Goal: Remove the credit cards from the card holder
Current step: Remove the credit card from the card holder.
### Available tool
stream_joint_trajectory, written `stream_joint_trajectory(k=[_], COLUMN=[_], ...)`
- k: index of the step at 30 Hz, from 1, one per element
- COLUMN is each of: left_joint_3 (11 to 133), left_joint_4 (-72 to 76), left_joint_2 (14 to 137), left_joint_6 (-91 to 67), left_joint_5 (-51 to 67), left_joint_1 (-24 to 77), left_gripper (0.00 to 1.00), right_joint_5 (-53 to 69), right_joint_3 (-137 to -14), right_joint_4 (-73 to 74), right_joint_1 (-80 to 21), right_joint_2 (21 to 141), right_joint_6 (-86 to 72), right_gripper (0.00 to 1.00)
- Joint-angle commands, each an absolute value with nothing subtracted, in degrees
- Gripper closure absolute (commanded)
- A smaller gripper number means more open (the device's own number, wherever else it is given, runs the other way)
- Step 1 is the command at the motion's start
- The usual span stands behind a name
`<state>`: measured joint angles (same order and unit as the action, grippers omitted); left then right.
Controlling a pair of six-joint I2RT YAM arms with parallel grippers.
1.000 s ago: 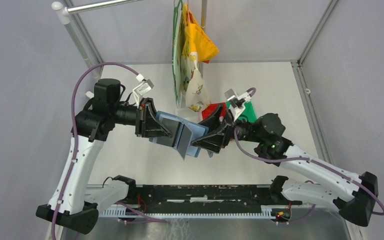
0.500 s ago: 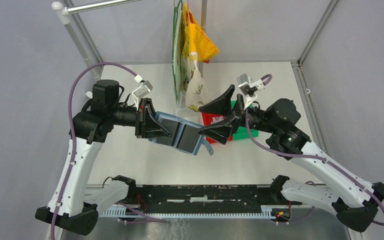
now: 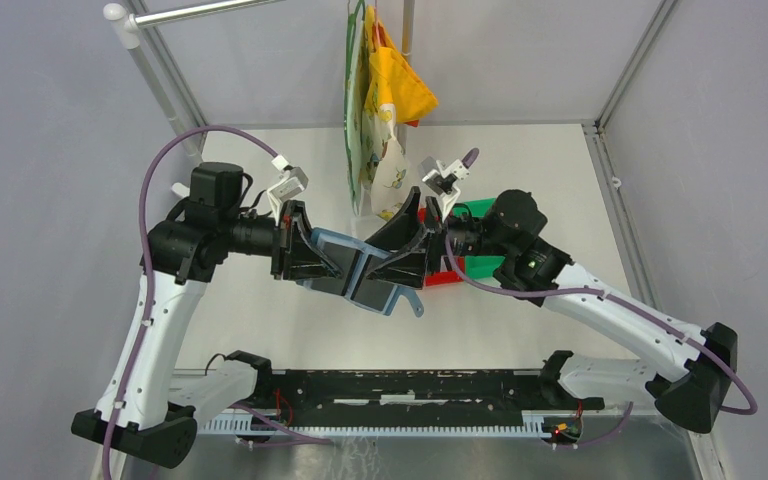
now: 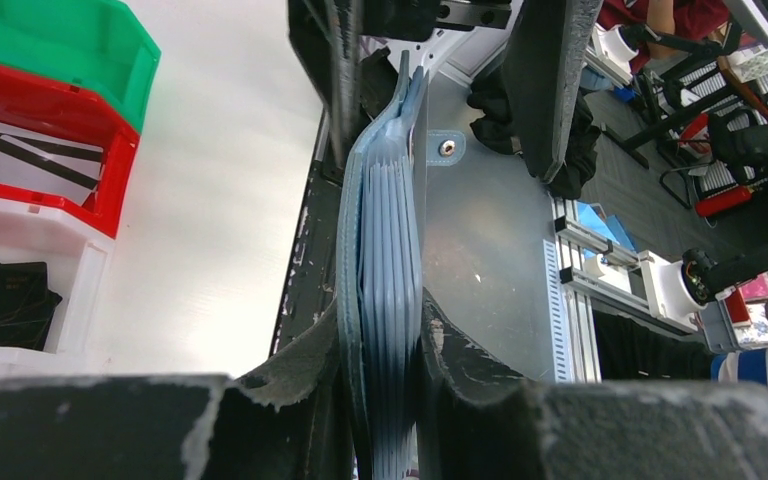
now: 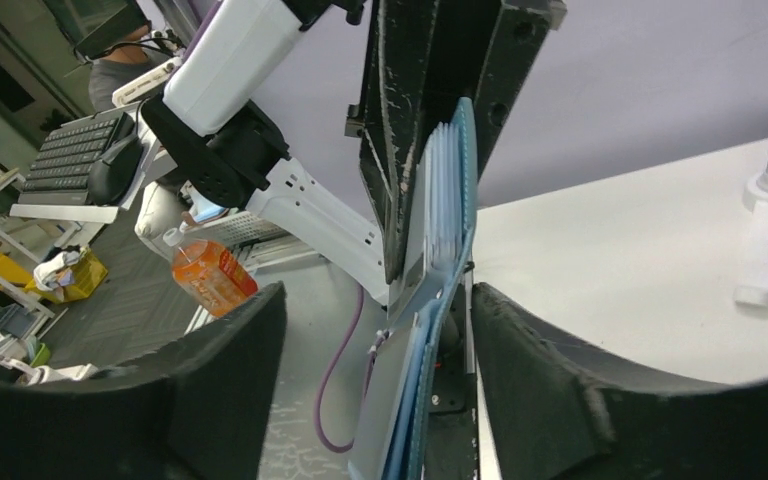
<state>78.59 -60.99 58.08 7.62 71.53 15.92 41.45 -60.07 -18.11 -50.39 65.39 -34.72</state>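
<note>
The teal-blue card holder (image 3: 365, 272) hangs above the table, and my left gripper (image 3: 332, 265) is shut on its left part. In the left wrist view the card holder (image 4: 388, 260) stands edge-on, its stacked pockets pinched between my fingers (image 4: 290, 370). My right gripper (image 3: 382, 257) is open, one jaw on each side of the holder's right edge without touching it. In the right wrist view the card holder (image 5: 442, 220) rises between those fingers (image 5: 210, 380). Pale credit cards (image 4: 30, 165) with dark stripes lie in the red bin (image 4: 110, 170). Dark cards (image 4: 0, 300) lie in the white bin (image 4: 70, 270).
A green bin (image 3: 485, 215) and the red bin (image 3: 445, 275) sit just right of the grippers, under my right arm. Yellow and green bags (image 3: 375, 110) hang from a rail above the table's back middle. A metal post (image 3: 155, 80) rises at the back left.
My right gripper left the holder, swung up and right over the bins with its jaws wide, and has come back left around the holder's edge. The left gripper held still.
</note>
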Motion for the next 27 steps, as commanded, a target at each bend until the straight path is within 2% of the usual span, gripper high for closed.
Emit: stream_joint_trajectory(k=[1,7,11,15,20,24,27], left_joint_3=[81.30,81.30,81.06,80.33,78.33,76.91,76.66], left_joint_4=[-60.03,-60.14,-60.20,-60.38,-60.47,-60.55,-60.56], left_joint_2=[58.39,58.58,58.44,58.59,59.31,59.07,58.60], left_joint_6=[10.70,10.61,10.48,10.11,8.33,8.04,8.28], left_joint_5=[72.42,72.42,72.33,72.69,74.71,76.10,76.65], left_joint_1=[15.87,15.80,15.90,15.77,15.82,15.80,15.75], left_gripper=[0.74,0.68,0.53,0.41,0.24,0.22,0.25], right_joint_5=[43.33,43.46,42.12,40.21,39.30,38.23,37.21], right_joint_3=[-58.66,-57.61,-54.97,-52.16,-50.81,-50.29,-50.14], right_joint_4=[-24.66,-26.72,-30.60,-36.40,-39.61,-39.79,-40.22], right_joint_1=[-50.79,-51.80,-52.11,-52.12,-52.12,-52.12,-52.16], right_joint_2=[65.67,66.55,65.84,64.44,63.60,62.64,62.26], right_joint_6=[-37.26,-37.98,-40.34,-43.45,-45.17,-44.69,-44.56], right_gripper=[0.34,0.55,0.83,1.00,1.00,1.00,1.00])
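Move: The open card holder is in the left fingers, its middle about 4 cm to the right of the left hand, 1 cm back and 2 cm lower. From the open right hand that middle lies roughly 3 cm left, 2 cm back and 5 cm down. Far below, some 35 cm under the right hand, the white box stands about 15 cm ahead and 2 cm left, the red box 15 cm ahead and 7 cm right. Down about 4 cm goes the right hand onto the card holder, its wide-open fingers closing as it sinks until they pinch the upper edge near the middle; it then rises about 1.5 cm, keeping hold. The left hand stays almost in place while its fingers spread wide and let go of the holder's left side. ##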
